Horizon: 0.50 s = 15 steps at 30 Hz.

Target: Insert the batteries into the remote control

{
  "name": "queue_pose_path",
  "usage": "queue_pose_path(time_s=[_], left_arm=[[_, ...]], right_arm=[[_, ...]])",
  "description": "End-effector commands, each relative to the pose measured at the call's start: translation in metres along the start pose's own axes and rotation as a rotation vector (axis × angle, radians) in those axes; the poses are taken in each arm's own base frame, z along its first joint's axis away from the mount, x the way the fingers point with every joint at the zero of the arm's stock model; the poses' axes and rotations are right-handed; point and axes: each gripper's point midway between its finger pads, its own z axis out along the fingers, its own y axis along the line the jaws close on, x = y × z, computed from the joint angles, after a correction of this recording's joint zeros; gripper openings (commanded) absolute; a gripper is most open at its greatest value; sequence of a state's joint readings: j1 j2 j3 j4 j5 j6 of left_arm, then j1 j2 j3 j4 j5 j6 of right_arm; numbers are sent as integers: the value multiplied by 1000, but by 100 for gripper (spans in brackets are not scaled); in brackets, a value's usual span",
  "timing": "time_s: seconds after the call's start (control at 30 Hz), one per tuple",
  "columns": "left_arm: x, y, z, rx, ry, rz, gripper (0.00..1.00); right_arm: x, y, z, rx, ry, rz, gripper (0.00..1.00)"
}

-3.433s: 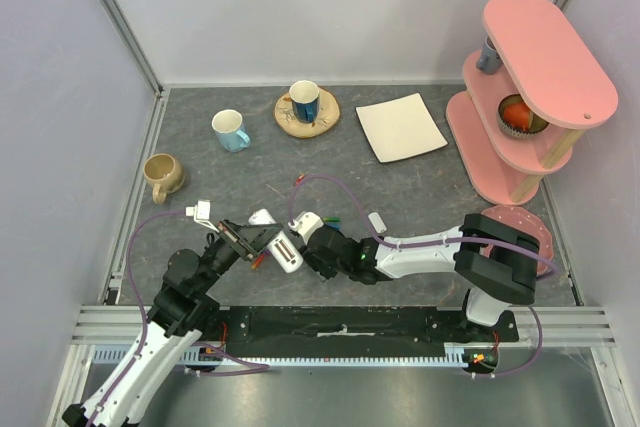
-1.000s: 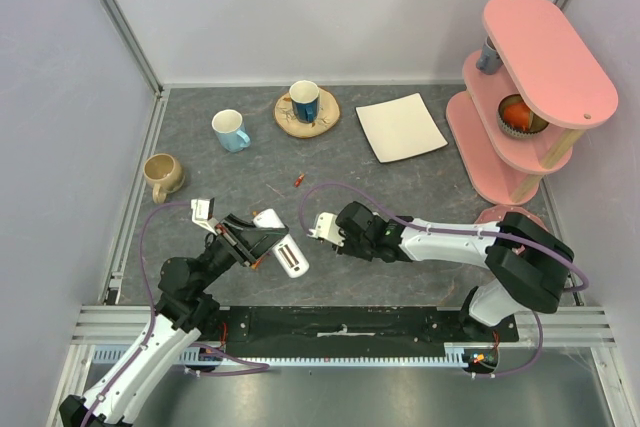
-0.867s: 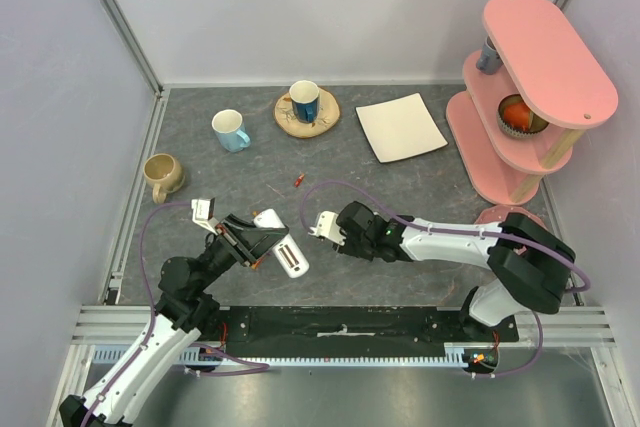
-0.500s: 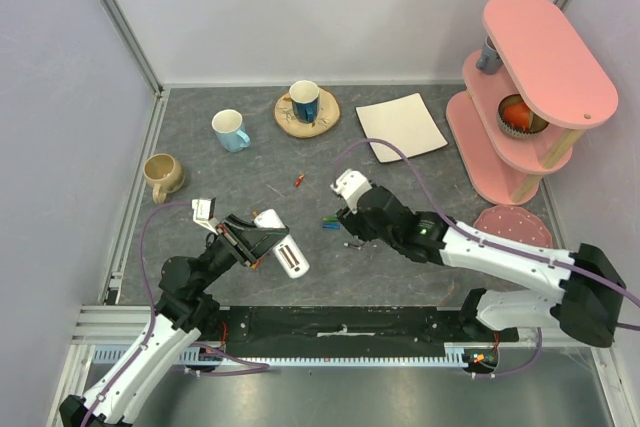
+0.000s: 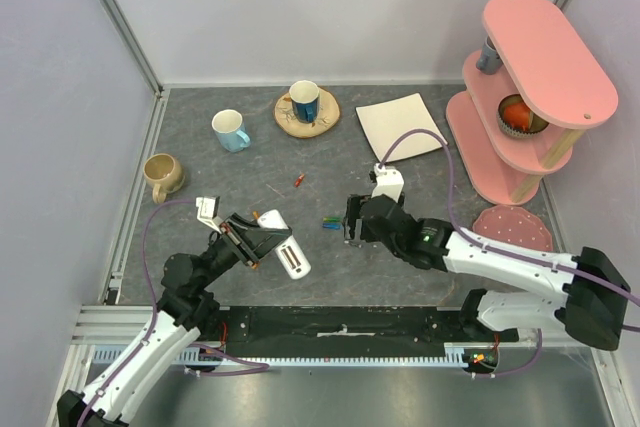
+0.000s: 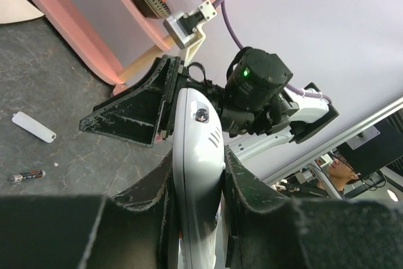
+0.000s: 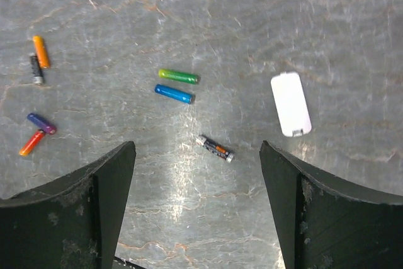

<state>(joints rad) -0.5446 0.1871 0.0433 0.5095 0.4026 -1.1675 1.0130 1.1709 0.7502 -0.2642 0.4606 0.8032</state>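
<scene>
My left gripper (image 5: 264, 243) is shut on the white remote control (image 5: 286, 249), holding it tilted above the near left of the table. In the left wrist view the remote control (image 6: 197, 149) stands between both fingers (image 6: 249, 187). My right gripper (image 7: 196, 149) hangs open over loose batteries. A black-orange one (image 7: 215, 148) lies between its fingers, with a green one (image 7: 178, 76) and a blue one (image 7: 174, 94) beyond. Orange (image 7: 40, 51), purple (image 7: 41, 123) and red-orange (image 7: 31, 142) batteries lie to the left. From above, the right gripper (image 5: 352, 225) sits beside the green and blue batteries (image 5: 330, 221).
A small white cover (image 7: 290, 103) lies right of the batteries. A red battery (image 5: 299, 180) lies further back. Two mugs (image 5: 230, 130) (image 5: 162, 175), a blue cup on a wooden coaster (image 5: 305, 102), a white plate (image 5: 401, 127) and a pink shelf (image 5: 525, 77) stand behind.
My right gripper has drawn away from the remote, moved right and back over the loose batteries, and opened wide. The left gripper still holds the remote in place.
</scene>
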Motion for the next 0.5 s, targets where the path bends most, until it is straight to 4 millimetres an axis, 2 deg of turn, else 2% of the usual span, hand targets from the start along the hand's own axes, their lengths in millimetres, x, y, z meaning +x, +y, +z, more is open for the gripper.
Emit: queue_pose_path(time_s=[0.0, 0.07, 0.1, 0.17, 0.47], left_arm=[[27, 55, -14, -121, 45, -2, 2], [28, 58, -15, -130, 44, -3, 2], [27, 60, -16, -142, 39, -8, 2], [28, 62, -17, -151, 38, -11, 2], [26, 65, -20, -173, 20, -10, 2]], right_arm=[[8, -10, 6, 184, -36, 141, 88], [28, -11, 14, 233, 23, 109, 88], [29, -8, 17, 242, 24, 107, 88], [44, -8, 23, 278, 55, 98, 89], [65, -4, 42, 348, 79, 145, 86]])
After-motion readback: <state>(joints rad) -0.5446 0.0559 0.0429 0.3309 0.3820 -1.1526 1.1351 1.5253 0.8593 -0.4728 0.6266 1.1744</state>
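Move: The loose black battery lies some 12 cm below the open right hand, about 1 cm back and 1 cm to its left. Of that hand, the blue battery is roughly 4 cm ahead and 7 cm left, the green one 6 cm ahead and 7 cm left, and the white cover 6 cm ahead and 6 cm right, all at table level. From the left hand, the black battery is about 7 cm ahead, 21 cm right and 23 cm below. The right hand sinks about 8 cm towards the black battery, fingers staying wide open, wrist turning some 15 degrees clockwise. ##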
